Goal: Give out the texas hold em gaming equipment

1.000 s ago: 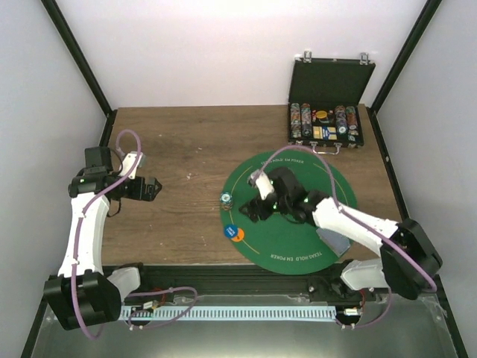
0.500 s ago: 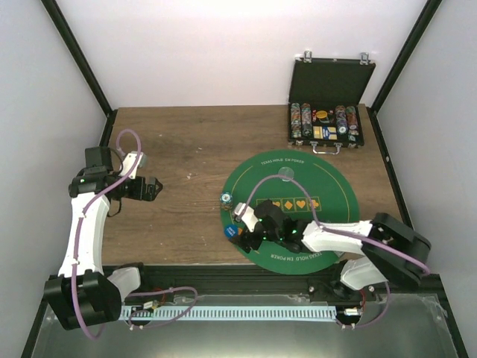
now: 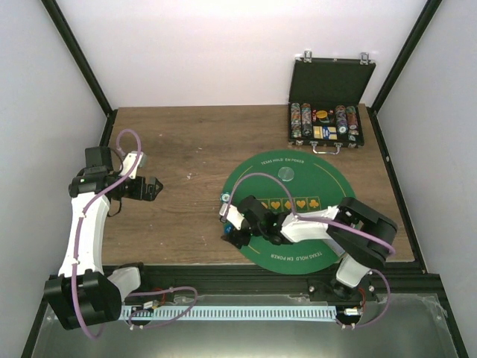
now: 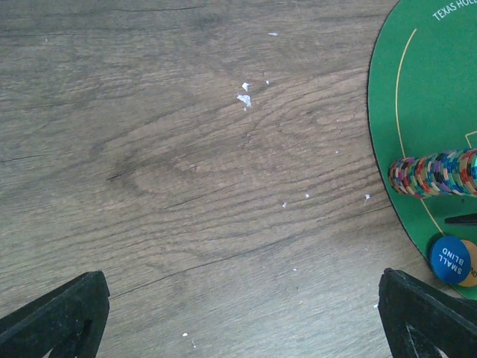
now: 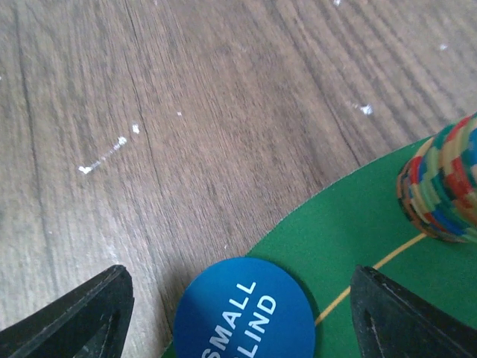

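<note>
A blue disc marked SMALL BLIND (image 5: 246,313) lies on the left edge of the green mat (image 5: 350,246). My right gripper (image 5: 242,324) hangs low over it, open, one finger on each side and neither touching it. In the left wrist view the same blue disc (image 4: 449,259) partly covers an orange disc (image 4: 472,274). A stack of striped chips (image 5: 443,190) stands on the mat just beyond, also seen at the mat's left edge (image 3: 225,198). A grey disc (image 3: 284,174) lies near the mat's far side. My left gripper (image 3: 155,188) is open over bare wood, far left of the mat.
The black hinged case (image 3: 326,123) with rows of chips stands open at the back right. The right arm (image 3: 328,227) lies across the near half of the mat (image 3: 328,186). White specks (image 4: 244,97) dot the wooden table.
The right arm has swung from the mat's middle to its near left edge and lowered its gripper around the blue disc. The left arm has not moved.
</note>
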Tool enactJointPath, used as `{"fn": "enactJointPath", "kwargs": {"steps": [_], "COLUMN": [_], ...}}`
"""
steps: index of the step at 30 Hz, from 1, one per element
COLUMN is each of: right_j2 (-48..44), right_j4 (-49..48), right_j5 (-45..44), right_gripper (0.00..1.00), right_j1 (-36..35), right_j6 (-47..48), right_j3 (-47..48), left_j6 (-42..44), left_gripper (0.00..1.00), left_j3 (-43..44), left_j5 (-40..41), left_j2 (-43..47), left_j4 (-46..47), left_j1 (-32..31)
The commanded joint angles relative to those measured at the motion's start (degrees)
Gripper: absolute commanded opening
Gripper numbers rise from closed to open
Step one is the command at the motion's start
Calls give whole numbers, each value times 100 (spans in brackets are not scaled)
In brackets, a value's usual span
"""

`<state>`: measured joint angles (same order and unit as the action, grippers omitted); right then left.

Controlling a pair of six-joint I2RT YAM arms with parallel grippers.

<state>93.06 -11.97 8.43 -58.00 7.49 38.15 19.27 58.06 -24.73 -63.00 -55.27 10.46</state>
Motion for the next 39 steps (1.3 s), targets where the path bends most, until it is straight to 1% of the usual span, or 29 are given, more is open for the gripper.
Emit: {"fn": "enactJointPath", "kwargs": {"steps": [1,7,11,14,17,23,28,34,36,39], "right_j2": [256,397,337,274,148,-147,-503,-1554,-1955,-2476], "right_j4": [147,181,207,289,423,490,771,1561,1839,2118], "right_j5": [10,-227,-333,-345,-304,-164,-134,-356,-432,-439], "right_gripper": [79,68,54,47,42,40,37,36,36,36], "right_j1": [-60,-113,-182,-194,-193,-194,-190,-113,49,479], "right_j6": [186,141,141,133,82,-85,-194,-437,-622,-900], "right_j3": [213,200,177,182,209,210,232,131,89,-3], "left_j6": [-37,-34,-25,-13,-15,-6,9,41,64,75], "left_gripper": [99,100,100,100,100,100,100,99,100,100], "left_j3": [117,118,126,126,126,118,126,125,126,119], "left_j5": [-89,-85,-188,-150,-147,-130,-116,-160,-201,-218], "left_j2": [-28,-63,-55,-55,-55,-64,-28,-24,-39,-44], "left_j4": [-56,-62,-80,-82,-77,-72,-72,-81,-85,-77], "left_j1": [-16,-18,-18,-15,-13,-18,-12,-18,-13,-17]}}
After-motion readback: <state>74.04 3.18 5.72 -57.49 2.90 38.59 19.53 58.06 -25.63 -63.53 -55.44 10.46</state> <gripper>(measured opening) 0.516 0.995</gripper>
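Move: The small blind button lies practically straight beneath the right hand's open fingers, about 3 cm down at the mat's left edge. The big blind button peeks out from under it, some 2 cm to the right and 1 cm back, and the tall chip stack stands about 8 cm ahead and 1 cm left of the small blind. From the left hand the small blind is roughly 26 cm right, 8 cm back and 17 cm down. The right fingers pinch the small blind button by its rim: the hand first sinks about 2 cm onto it, then the open fingers close until they stop at the button's width. Keeping that grip, the hand lifts away from the mat, slowly and then faster, by about 10 cm, drifting some 3 cm to the right late in the rise. ##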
